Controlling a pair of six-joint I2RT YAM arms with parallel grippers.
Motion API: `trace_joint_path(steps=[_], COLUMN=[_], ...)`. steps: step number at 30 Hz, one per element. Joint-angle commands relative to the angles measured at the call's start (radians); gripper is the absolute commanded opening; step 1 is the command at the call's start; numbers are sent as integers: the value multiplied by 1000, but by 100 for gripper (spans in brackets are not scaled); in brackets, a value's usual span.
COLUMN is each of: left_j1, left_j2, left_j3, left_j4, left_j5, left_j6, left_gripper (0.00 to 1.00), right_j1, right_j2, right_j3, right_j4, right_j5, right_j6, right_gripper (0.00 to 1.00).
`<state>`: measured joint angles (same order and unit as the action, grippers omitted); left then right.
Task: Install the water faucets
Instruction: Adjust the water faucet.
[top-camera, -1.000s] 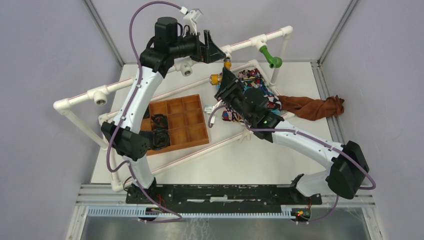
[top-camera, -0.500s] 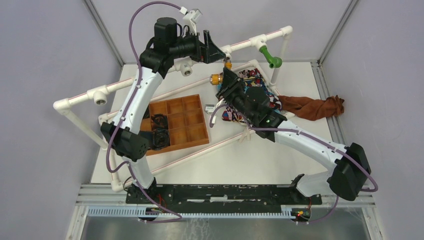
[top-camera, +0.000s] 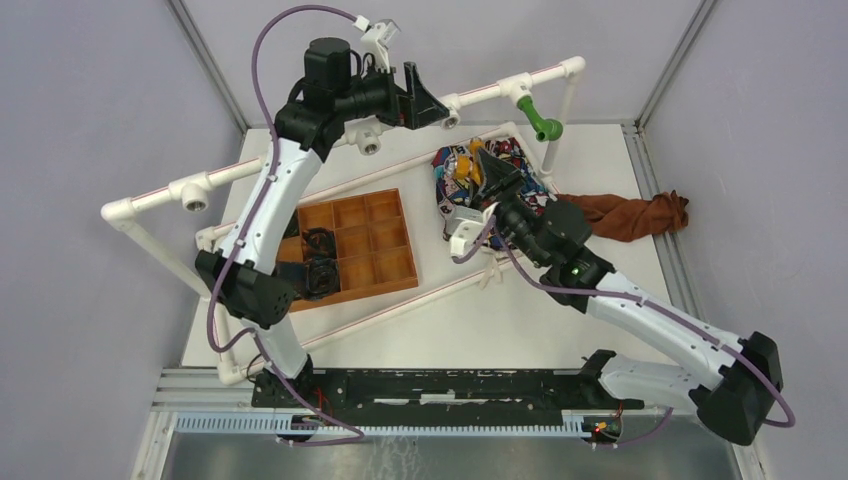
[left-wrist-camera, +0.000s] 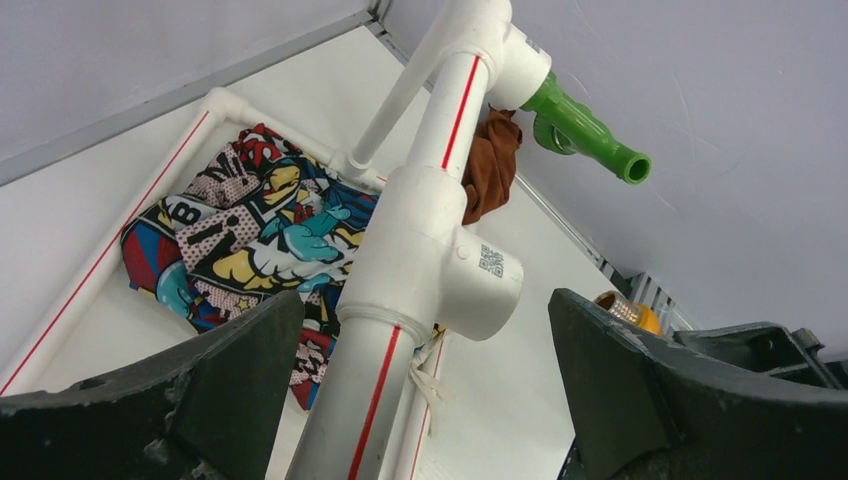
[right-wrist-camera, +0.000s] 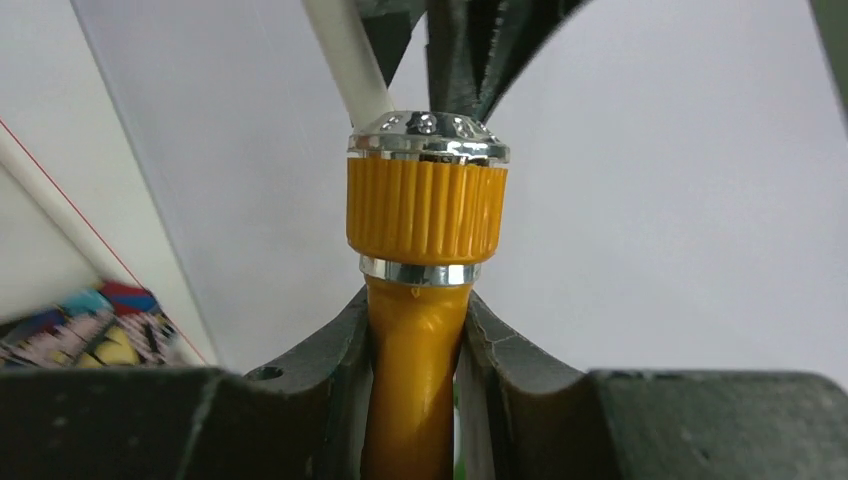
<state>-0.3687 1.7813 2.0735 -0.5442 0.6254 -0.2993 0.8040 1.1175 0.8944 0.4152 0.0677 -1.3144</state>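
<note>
My right gripper (right-wrist-camera: 418, 310) is shut on the neck of the orange-yellow faucet (right-wrist-camera: 425, 250), whose ribbed knob points up toward the white pipe (right-wrist-camera: 350, 60). In the top view the right gripper (top-camera: 492, 165) hovers over the comic-print cloth (top-camera: 455, 180). A metal-tipped end of that orange-yellow faucet (left-wrist-camera: 625, 310) shows beside my left gripper's right finger. The left gripper (left-wrist-camera: 425, 300) is open, its fingers either side of the pipe below a white T-fitting (left-wrist-camera: 470, 280) without touching. The left gripper (top-camera: 430, 100) sits at the top rail. The green faucet (top-camera: 540, 118) sits in the far T-fitting; the green faucet (left-wrist-camera: 585, 130) points outward.
An orange compartment tray (top-camera: 355, 245) lies left of centre inside the white pipe frame (top-camera: 150, 200). More T-fittings (top-camera: 197, 195) hang on the upper rail. A brown cloth (top-camera: 625, 215) lies at the right, near the metal cage post (top-camera: 655, 90).
The right arm has swung right and turned its gripper toward the far side, carrying the orange-yellow faucet away from the fitting under the left gripper. The left jaws have spread slightly wider.
</note>
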Motion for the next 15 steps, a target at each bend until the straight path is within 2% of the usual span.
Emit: trace_joint_path(steps=[1,5,8,10,15], left_j1=[39,40,39,40,39], left_j2=[-224,-370,-455,-522,-682], left_j3=[-44,-174,-246,-317,-476], left_j4=[54,154,158,166,184], left_j5=[-120,-130,3,54,123], left_j6=[82,127,151,129,120], left_gripper=[100,100,100,100,100], right_j1=[-44,-168,-246,-282,-320], right_j2=[-97,-176,-197,-210,-207], right_j3=[-45,-138,-168,-222,-289], right_j4=[145,251,274,359,513], right_j5=[-101,-240,-307,-365,-506], right_j6=[493,968,1289,1437,1687], right_gripper=[0,0,0,0,0])
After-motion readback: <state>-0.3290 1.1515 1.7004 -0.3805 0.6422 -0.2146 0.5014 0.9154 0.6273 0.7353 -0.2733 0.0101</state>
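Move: The right gripper already holds the yellow faucet, whose middle sits about 2 cm ahead and 2 cm left of its hand point. The empty white tee lies some 9 cm ahead and 6 cm left of that hand, the green faucet about 9 cm ahead and 10 cm right, both near its height. From the open left gripper the yellow faucet is some 9 cm back, 11 cm right and slightly lower; the tee is only about 5 cm right and 1 cm ahead. Pull the open left gripper back off the white pipe and away from the tee, some 16 cm back and 12 cm up, drifting left as its fingers tip upward. Meanwhile keep the right gripper's grip on the yellow faucet and roll it about 70 degrees so the knob comes up, easing it a few centimetres right and back, farther from the tee. ##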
